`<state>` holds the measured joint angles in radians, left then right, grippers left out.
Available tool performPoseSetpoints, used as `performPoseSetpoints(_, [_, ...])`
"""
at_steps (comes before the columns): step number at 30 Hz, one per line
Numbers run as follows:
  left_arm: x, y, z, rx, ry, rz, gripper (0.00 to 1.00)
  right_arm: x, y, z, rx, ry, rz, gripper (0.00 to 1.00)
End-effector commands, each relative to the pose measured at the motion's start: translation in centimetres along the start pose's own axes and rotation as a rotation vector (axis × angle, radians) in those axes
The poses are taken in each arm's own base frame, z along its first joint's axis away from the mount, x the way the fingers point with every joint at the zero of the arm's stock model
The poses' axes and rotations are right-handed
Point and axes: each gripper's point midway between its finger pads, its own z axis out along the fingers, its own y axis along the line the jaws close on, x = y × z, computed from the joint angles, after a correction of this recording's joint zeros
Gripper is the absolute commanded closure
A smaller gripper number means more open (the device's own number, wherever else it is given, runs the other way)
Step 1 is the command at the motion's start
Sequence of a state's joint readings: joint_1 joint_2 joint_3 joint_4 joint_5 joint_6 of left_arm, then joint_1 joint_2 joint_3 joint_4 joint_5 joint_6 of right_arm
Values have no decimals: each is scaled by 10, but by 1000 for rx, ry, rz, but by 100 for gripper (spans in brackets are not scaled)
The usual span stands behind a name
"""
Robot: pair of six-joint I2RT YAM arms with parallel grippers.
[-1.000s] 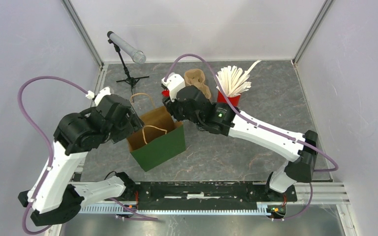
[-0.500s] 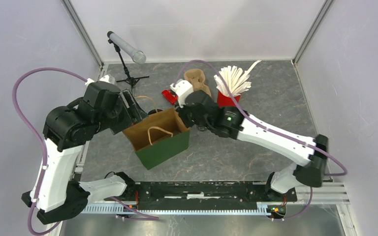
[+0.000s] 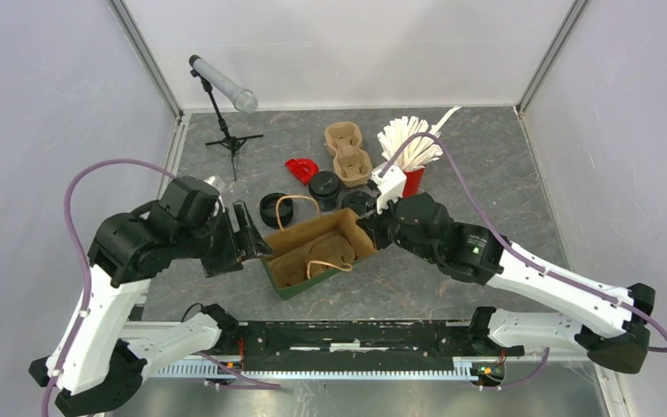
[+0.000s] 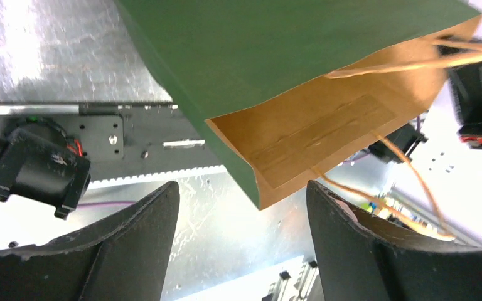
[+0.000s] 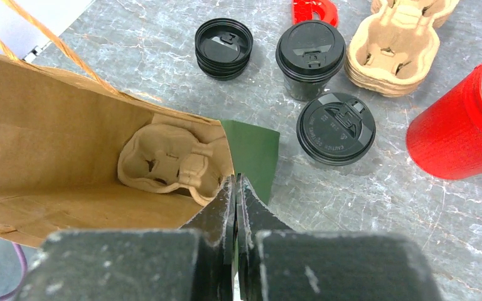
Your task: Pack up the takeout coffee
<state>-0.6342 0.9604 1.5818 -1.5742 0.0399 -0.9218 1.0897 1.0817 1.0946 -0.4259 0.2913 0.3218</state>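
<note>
The green paper bag [image 3: 288, 285] with a brown inside stands open at the table's middle front, and a pulp cup carrier [image 5: 168, 160] lies at its bottom. My right gripper [image 3: 366, 221] [image 5: 235, 183] is shut on the bag's right rim. Left of the bag, my left gripper [image 3: 257, 241] [image 4: 241, 204] is open; the bag's corner [image 4: 258, 188] hangs just ahead of the gap, untouched. Two black-lidded coffee cups [image 3: 323, 185] [image 3: 355, 201] stand behind the bag; the right wrist view shows both cups [image 5: 310, 55] [image 5: 336, 128].
A stack of black lids [image 3: 272, 208] sits left of the cups, a red piece [image 3: 300, 169] behind them. Spare carriers [image 3: 347, 152] and a red cup of white sticks [image 3: 410, 146] stand at the back. A microphone stand [image 3: 223, 91] is back left.
The bag has shifted right and toward the front, uncovering the cups and lids. My right gripper closed on its right rim and drew back. The left gripper came off the bag, toward the front.
</note>
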Motion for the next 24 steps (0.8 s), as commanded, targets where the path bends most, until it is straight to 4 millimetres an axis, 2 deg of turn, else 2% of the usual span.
performPoseSetpoints(1, [24,-8,7,80,120,-13,19,4,3,-6,-33,-29,60,100])
performPoseSetpoints(5, [31,-3,19,56,157,-31,19,3,0,-12,-32,-52,75,99])
performPoseSetpoints(8, [29,-5,30,63,147,-29,21,1,0,-13,-30,-62,84,99])
performPoseSetpoints(11, [28,-6,42,66,154,-19,28,3,2,-13,-49,-65,78,98])
performPoseSetpoints(14, [27,-7,45,62,162,1,46,2,4,-15,-70,-90,83,98])
performPoseSetpoints(17, [19,-10,40,83,121,62,65,-5,13,-24,-144,-132,71,93])
performPoseSetpoints(18, [19,-13,39,103,120,85,70,-7,15,-27,-162,-147,66,89])
performPoseSetpoints(20, [20,-20,37,150,135,140,78,-16,13,-38,-170,-196,64,67])
performPoseSetpoints(24, [31,-28,40,238,184,218,87,-45,-3,-63,-117,-321,39,31])
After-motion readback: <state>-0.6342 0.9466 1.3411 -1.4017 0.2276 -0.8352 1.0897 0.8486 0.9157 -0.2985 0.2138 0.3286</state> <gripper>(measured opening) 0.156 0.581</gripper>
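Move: The bag's left rim lies just below the open left hand, about 4 cm down, 2 cm to its right and 1 cm back; the lid stack stands some 18 cm ahead, 1 cm left and 27 cm below. The bag's right rim is between the right hand's shut fingers. From that hand, the nearer cup is about 12 cm ahead, straight in line, and the red pot 17 cm ahead, 11 cm right, both some 22 cm below. The bag's left rim is taken by the left hand, which dips about 5 cm, first drawing back and then easing forward again while drifting some 3 cm right, and closes from wide open to nearly shut around the paper, rising slightly at the end. The right hand drifts slowly back, then opens to let go of the right rim, rolling about 10 degrees and backing off right and a little up. ##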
